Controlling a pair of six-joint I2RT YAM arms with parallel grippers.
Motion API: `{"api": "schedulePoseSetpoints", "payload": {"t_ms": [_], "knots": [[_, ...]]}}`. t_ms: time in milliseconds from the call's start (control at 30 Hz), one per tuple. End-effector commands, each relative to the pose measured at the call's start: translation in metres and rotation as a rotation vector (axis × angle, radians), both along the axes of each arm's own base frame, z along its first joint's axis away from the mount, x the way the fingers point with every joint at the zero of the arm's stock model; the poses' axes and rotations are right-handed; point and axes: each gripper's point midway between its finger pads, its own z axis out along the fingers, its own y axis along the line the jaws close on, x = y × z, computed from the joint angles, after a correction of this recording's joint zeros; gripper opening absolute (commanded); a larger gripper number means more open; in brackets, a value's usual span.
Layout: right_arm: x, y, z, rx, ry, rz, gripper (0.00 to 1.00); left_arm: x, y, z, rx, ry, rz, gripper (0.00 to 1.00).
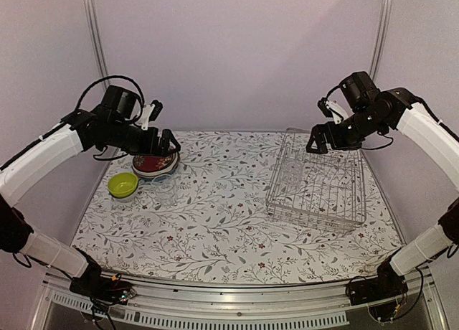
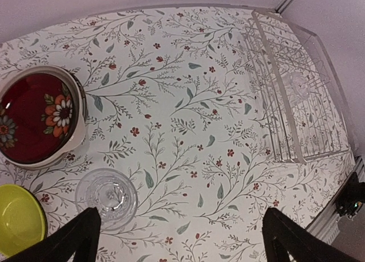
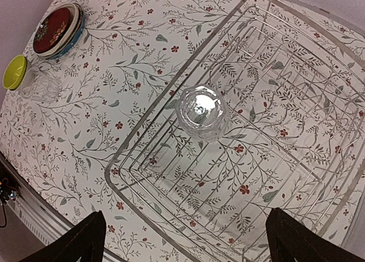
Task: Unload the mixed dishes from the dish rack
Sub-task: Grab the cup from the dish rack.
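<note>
The dish rack [image 1: 315, 219] stands at the right of the table, holding one clear glass [image 1: 292, 173]. In the right wrist view that glass [image 3: 201, 111] sits upside down in the rack [image 3: 146, 122], and my right gripper [image 3: 186, 216] hangs open high above the rack. At the far left, the red floral plate [image 1: 154, 163] tops a stack of plates. Beside it are a lime-green bowl [image 1: 123, 184] and a second glass [image 1: 165, 190]. My left gripper [image 2: 181, 216] is open and empty, above the table near this glass [image 2: 107, 195].
The lime-green bowl [image 2: 17, 216] rests in a whitish bowl. The plate stack [image 2: 34, 117] lies close to the back wall and left post. Flowered tablecloth covers the middle, between the stack and the rack [image 2: 285, 102]. Both arm bases sit at the near edge.
</note>
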Motion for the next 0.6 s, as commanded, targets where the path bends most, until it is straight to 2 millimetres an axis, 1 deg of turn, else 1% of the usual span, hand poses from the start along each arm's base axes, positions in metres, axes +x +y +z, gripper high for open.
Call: {"api": "schedulePoseSetpoints", "payload": {"t_ms": [0, 133, 233, 300, 333, 367, 467, 567], "knots": [[-0.002, -0.020, -0.013, -0.112, 0.055, -0.033, 0.99, -0.006, -0.005, 0.002, -0.056, 0.033, -0.024, 1.00], [0.002, -0.022, -0.026, -0.152, 0.088, -0.024, 0.99, -0.009, 0.002, 0.006, -0.022, 0.021, -0.018, 0.99], [0.005, -0.013, -0.036, -0.142, 0.130, 0.002, 0.99, -0.011, 0.006, 0.010, -0.008, 0.004, -0.018, 1.00], [0.013, -0.004, -0.047, -0.133, 0.164, 0.016, 0.99, -0.013, 0.008, 0.013, -0.007, -0.005, -0.013, 1.00], [0.018, -0.001, -0.048, -0.131, 0.166, 0.017, 0.99, -0.014, 0.009, 0.016, -0.010, -0.012, -0.011, 1.00], [0.023, 0.002, -0.054, -0.138, 0.181, 0.019, 0.99, -0.014, 0.009, 0.018, -0.013, -0.018, -0.012, 1.00], [0.037, 0.009, -0.058, -0.135, 0.186, 0.019, 0.99, -0.015, 0.009, 0.026, -0.020, -0.036, -0.013, 1.00], [0.048, 0.017, -0.067, -0.136, 0.209, 0.022, 0.99, -0.015, 0.009, 0.034, -0.026, -0.047, -0.017, 1.00]]}}
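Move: The glass cup stands upside down in the dish rack, about 7 cm ahead of my right hand, 4 cm to its left and some 20 cm below. The rack's left rail runs roughly 5 cm to the left of the cup, level with it; the rack's middle is about 5 cm ahead of my right hand and 4 cm to its right. From my left hand the cup lies some 42 cm to the right and 5 cm ahead, well below. I sink my empty right hand about 6.5 cm towards the cup in the rack, first easing a centimetre or so to the right, then curving forward by nearly 4 cm and back left. My wrist tips about 15 degrees so the fingers point more steeply down; they stay wide open and touch nothing yet. My left hand, empty and open, drifts about 2 cm back and up. ##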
